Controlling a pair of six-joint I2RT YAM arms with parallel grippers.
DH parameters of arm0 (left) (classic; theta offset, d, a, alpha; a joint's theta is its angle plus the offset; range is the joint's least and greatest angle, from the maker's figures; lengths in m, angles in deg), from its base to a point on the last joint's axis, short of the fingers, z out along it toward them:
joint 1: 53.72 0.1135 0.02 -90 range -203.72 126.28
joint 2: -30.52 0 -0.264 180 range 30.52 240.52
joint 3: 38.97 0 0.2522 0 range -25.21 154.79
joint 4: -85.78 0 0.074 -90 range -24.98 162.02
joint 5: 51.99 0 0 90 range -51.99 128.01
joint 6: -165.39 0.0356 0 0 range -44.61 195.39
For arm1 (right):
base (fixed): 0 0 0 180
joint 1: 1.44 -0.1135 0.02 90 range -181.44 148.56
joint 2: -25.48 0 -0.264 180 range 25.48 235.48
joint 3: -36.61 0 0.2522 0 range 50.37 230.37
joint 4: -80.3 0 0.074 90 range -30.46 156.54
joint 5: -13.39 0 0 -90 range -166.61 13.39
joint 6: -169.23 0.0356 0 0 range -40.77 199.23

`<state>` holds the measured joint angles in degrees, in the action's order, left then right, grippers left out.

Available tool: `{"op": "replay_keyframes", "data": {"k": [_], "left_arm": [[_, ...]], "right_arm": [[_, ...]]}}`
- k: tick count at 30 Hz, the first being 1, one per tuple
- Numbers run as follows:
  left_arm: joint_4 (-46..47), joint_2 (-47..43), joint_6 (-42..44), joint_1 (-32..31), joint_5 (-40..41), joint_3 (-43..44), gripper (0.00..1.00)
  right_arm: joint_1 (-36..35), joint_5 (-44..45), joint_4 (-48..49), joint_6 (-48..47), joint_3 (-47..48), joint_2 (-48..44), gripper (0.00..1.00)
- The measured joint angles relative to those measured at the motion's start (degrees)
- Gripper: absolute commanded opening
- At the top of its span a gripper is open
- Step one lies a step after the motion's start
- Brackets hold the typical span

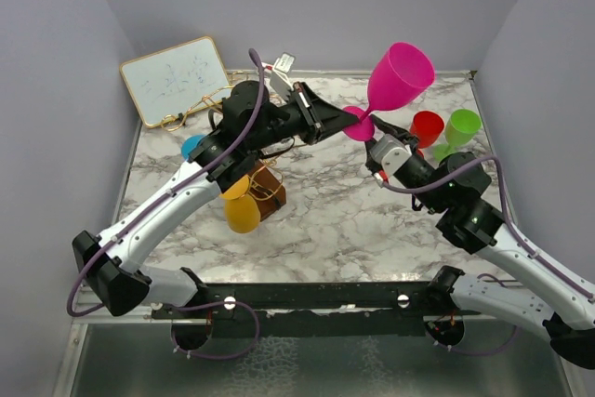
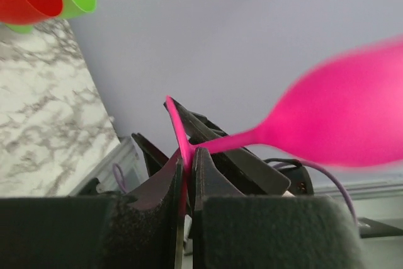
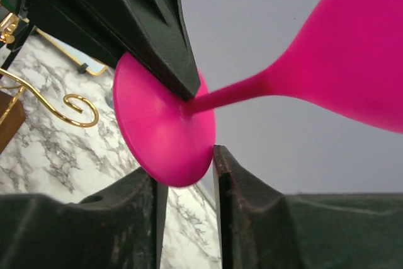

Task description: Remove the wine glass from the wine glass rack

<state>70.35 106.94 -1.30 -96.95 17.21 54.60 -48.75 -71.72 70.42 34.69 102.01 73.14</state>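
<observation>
A pink wine glass [image 1: 400,76] is held in the air, tilted, above the back of the table. My left gripper [image 1: 349,120] is shut on its round foot [image 2: 178,131], pinching the disc edge-on between both fingers [image 2: 187,163]. My right gripper [image 1: 376,143] sits just below the foot [image 3: 165,137] with its jaws apart; the disc's lower rim dips between them and touches the right finger [image 3: 221,162]. The wine glass rack [image 1: 271,189], gold wire on a brown base, stands under my left arm with a yellow glass [image 1: 243,212] on it.
A red glass [image 1: 427,126] and a green glass [image 1: 461,126] stand at the back right. A blue glass [image 1: 192,146] peeks out beside my left arm. A small whiteboard [image 1: 175,79] leans at the back left. Grey walls enclose three sides.
</observation>
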Motion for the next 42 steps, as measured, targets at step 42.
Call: {"op": "replay_keyframes", "data": {"k": [42], "left_arm": [[-34.67, -31.69, 40.79, -0.02, 33.99, -2.45, 0.00]], "right_arm": [[-0.26, -18.60, -51.54, 54.93, 57.96, 25.40, 0.72]]}}
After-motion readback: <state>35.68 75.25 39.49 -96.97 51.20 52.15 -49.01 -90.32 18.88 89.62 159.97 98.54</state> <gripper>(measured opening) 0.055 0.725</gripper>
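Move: The left hand already pinches the pink wine glass by its foot; the rack's middle lies about 20 cm to its left, 4 cm ahead and 28 cm below, with the yellow glass 25 cm left and 4 cm back. For the right hand, also at the foot, the pink glass's middle is some 9 cm above and 2 cm ahead; the red glass stands 18 cm right, 14 cm ahead and well below. Left hand carries the pink glass about 20 cm left towards the rack, turning it; right releases, opens, rises, follows. ##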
